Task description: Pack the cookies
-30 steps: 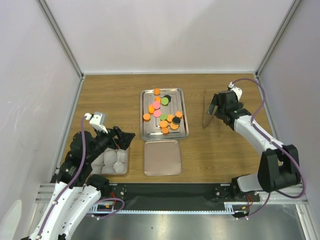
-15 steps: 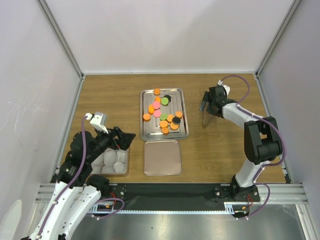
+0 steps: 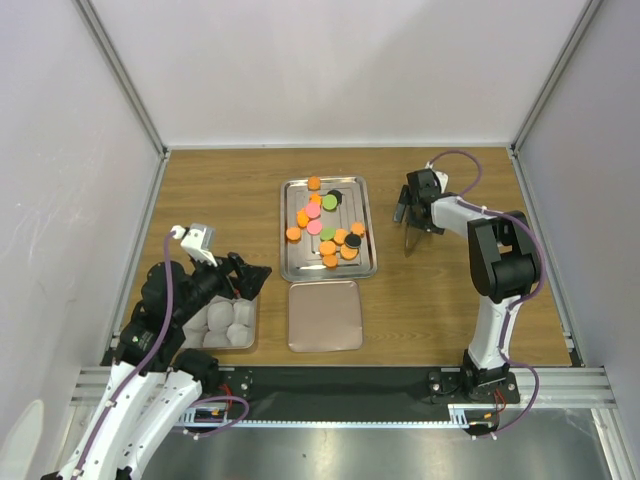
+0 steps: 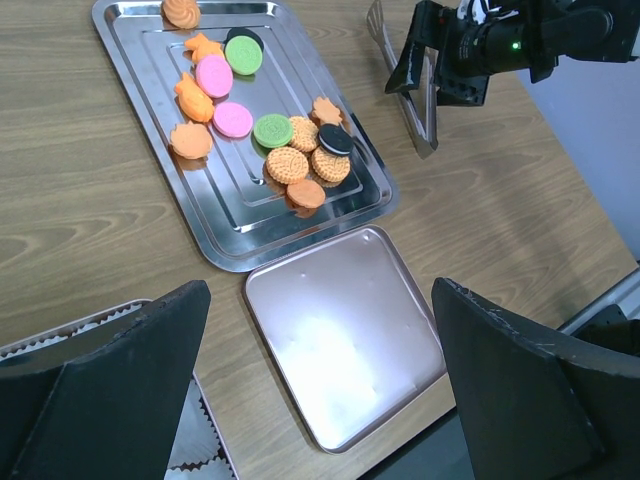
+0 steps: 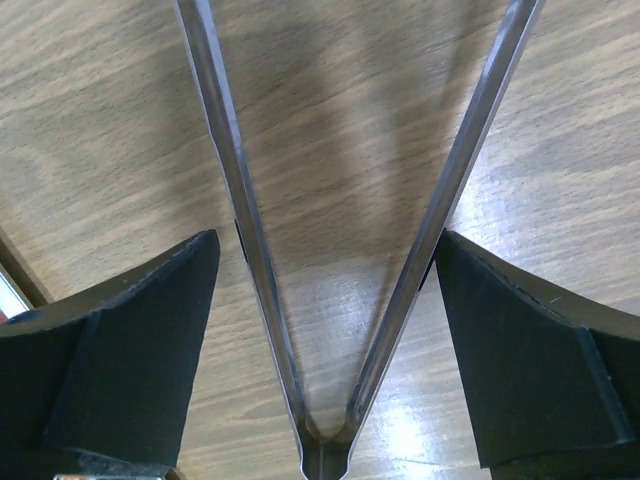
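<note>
The cookies (image 3: 325, 225), mostly orange with some pink, green and black, lie on the steel tray (image 3: 296, 262); the left wrist view shows those cookies (image 4: 270, 130) on the tray (image 4: 140, 60) too. Right of the tray, metal tongs (image 3: 409, 243) lie on the table. My right gripper (image 3: 408, 212) is open and straddles them. In the right wrist view both arms of the tongs (image 5: 230, 150) run between the fingers of that gripper (image 5: 325, 250). My left gripper (image 3: 258, 275) is open and empty at the near left; in its own view it (image 4: 320, 295) hangs above the table.
A flat pinkish lid (image 3: 325, 316) lies just in front of the steel tray. A small box with white paper cups (image 3: 225, 322) sits under my left arm, its cups (image 4: 205, 445) showing by the left finger. White walls enclose the table.
The right gripper has moved left and a little back, onto the tongs, with its arm folding in. The left arm, cookies and tray have not moved.
</note>
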Available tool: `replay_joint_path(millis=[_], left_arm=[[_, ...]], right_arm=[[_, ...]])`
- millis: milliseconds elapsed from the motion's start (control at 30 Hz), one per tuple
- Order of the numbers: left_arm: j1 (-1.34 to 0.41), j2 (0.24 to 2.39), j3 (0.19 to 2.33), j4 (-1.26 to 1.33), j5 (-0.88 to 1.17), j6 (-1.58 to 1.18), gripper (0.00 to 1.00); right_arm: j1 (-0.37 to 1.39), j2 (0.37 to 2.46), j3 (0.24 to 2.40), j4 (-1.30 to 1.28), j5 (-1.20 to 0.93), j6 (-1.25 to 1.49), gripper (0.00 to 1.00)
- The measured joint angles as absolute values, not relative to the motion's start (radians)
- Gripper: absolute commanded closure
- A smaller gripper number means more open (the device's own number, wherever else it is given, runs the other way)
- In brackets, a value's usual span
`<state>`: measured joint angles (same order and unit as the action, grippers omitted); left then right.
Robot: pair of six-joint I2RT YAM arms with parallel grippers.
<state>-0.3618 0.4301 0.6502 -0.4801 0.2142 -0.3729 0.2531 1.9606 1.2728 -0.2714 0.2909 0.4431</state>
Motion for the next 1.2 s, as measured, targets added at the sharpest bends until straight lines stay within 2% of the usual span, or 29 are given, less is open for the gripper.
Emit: replay_joint_path(millis=[100,300,433,633,967,1200], left_arm=[[-0.362,0.432,0.650,-0.480,0.214,-0.373,0.00],[-0.362,0.437,0.650,-0.480,0.213,-0.373,0.00],[-0.363,0.439,0.650,-0.480,0.213,-0.373,0.00],[-0.363,0.439,0.650,-0.480,0.213,-0.373,0.00],[-0.363,0.439,0.650,-0.480,0.212,-0.373,0.00],[-0.363,0.439,0.650,-0.480,0.204,-0.373,0.00]], right_arm=[[0.253,1.963,1.273,-0.271,0.294,0.440,0.14],[0.252,1.963,1.272,-0.271,0.299,0.433,0.38],[0.252,1.963,1.272,-0.272,0.299,0.430,0.47],[0.262,1.920,1.272,-0.329,0.298,0.413,0.48],[0.355,1.541,1.242,-0.379,0.253,0.395,0.48],[0.480,1.419,1.181,-0.432,0.188,0.386,0.48]])
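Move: The tongs lie flat between the open fingers of the right hand, their middle roughly 1 cm ahead and 1 cm below, hinge end towards the robot. The cookie tray's middle is about 21 cm to the left and 3 cm back; its nearest black cookie is some 14 cm left and 7 cm back. From the left hand, the tongs lie about 25 cm ahead, 34 cm right and 20 cm lower. Right fingers squeeze the tongs' arms together, lift them some 17 cm, then swing back-left towards the cookie tray. ##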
